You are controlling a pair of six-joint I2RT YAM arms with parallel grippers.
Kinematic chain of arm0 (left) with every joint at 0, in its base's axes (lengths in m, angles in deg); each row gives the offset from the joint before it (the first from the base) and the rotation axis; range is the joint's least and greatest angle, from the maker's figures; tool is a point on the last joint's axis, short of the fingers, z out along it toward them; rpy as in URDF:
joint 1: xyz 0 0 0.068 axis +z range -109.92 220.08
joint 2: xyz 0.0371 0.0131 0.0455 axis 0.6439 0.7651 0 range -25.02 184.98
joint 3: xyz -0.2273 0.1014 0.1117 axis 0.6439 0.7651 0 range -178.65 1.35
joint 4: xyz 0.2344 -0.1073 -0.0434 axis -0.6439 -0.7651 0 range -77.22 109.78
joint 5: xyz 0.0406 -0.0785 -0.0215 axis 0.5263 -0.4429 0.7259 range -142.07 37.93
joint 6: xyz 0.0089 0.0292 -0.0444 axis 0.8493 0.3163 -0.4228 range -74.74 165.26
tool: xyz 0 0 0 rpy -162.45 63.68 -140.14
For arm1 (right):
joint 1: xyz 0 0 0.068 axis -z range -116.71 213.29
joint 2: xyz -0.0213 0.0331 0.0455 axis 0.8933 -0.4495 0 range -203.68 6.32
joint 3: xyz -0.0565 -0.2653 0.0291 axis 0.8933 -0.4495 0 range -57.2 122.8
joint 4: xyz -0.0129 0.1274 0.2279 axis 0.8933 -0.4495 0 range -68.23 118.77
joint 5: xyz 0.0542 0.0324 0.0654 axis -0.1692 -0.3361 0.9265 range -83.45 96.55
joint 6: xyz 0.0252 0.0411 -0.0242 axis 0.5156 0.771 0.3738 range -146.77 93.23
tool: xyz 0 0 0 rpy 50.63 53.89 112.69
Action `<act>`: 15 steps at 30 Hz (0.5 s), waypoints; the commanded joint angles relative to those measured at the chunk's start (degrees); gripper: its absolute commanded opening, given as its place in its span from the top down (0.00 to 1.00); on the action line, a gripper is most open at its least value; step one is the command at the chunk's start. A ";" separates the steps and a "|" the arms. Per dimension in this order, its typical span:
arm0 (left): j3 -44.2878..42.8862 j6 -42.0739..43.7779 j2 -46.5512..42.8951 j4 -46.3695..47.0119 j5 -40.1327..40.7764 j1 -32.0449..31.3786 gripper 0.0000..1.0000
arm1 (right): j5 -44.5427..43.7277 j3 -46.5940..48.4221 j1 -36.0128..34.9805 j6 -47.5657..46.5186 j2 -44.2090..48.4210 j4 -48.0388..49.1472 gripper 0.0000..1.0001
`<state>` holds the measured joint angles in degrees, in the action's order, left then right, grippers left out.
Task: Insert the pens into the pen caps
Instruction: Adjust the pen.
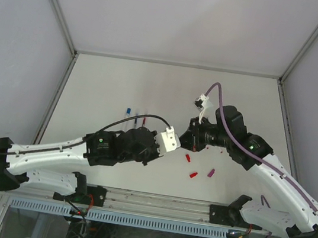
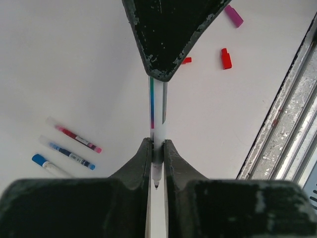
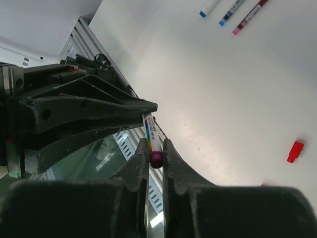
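Note:
One pen [image 2: 158,130] with a whitish barrel and a rainbow stripe is held in the air between both grippers. My left gripper [image 2: 157,145] is shut on its barrel just ahead of the bare writing tip. The right gripper [image 3: 156,147] is shut on the same pen [image 3: 150,133] at its rounded magenta end. In the top view the two grippers, left [image 1: 175,140] and right [image 1: 186,140], meet nose to nose over the table's middle. Two red pen caps [image 1: 188,157] [image 1: 194,174] and a magenta pen cap [image 1: 211,172] lie on the table below the right gripper.
Three more pens [image 1: 136,118] lie side by side left of centre; in the left wrist view they are the magenta-ended pen [image 2: 77,139], the blue-ended pen [image 2: 69,154] and the blue-capped pen [image 2: 47,164]. A metal rail [image 1: 158,203] runs along the near edge. Grey walls enclose the table.

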<state>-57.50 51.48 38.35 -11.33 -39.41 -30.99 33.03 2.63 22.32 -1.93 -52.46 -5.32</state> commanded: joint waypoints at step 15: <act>1.91 -10.96 -11.31 13.52 12.84 0.36 0.47 | -17.48 0.46 -0.34 3.71 6.33 4.85 1.00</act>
<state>-57.28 46.10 31.77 -5.45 -31.37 -31.05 22.78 2.66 22.29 -1.15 -49.31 -5.38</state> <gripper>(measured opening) 0.517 0.049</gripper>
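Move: The marker pen is already pinched by both hands, the left near its writing tip and the right near its dark-red end. Its middle lies about 3 cm right, 1 cm ahead and 1 cm above the left hand point; from the right hand, about 4 cm left, 1 cm back and 2 cm below. On the table some 24 cm below the right hand, the nearer red cap lies about 4 cm right and level, the other red cap 7 cm right and 6 cm back. The left fingers let go of the pen near its tip, opening to about half, and then that hand lifts away some 5 cm, easing forward and a little left while its fingers swing up by about 15 degrees. The right keeps its pinch on the dark-red end, pausing first, then draws the pen forward and right by 2 cm each way, turning clockwise. ##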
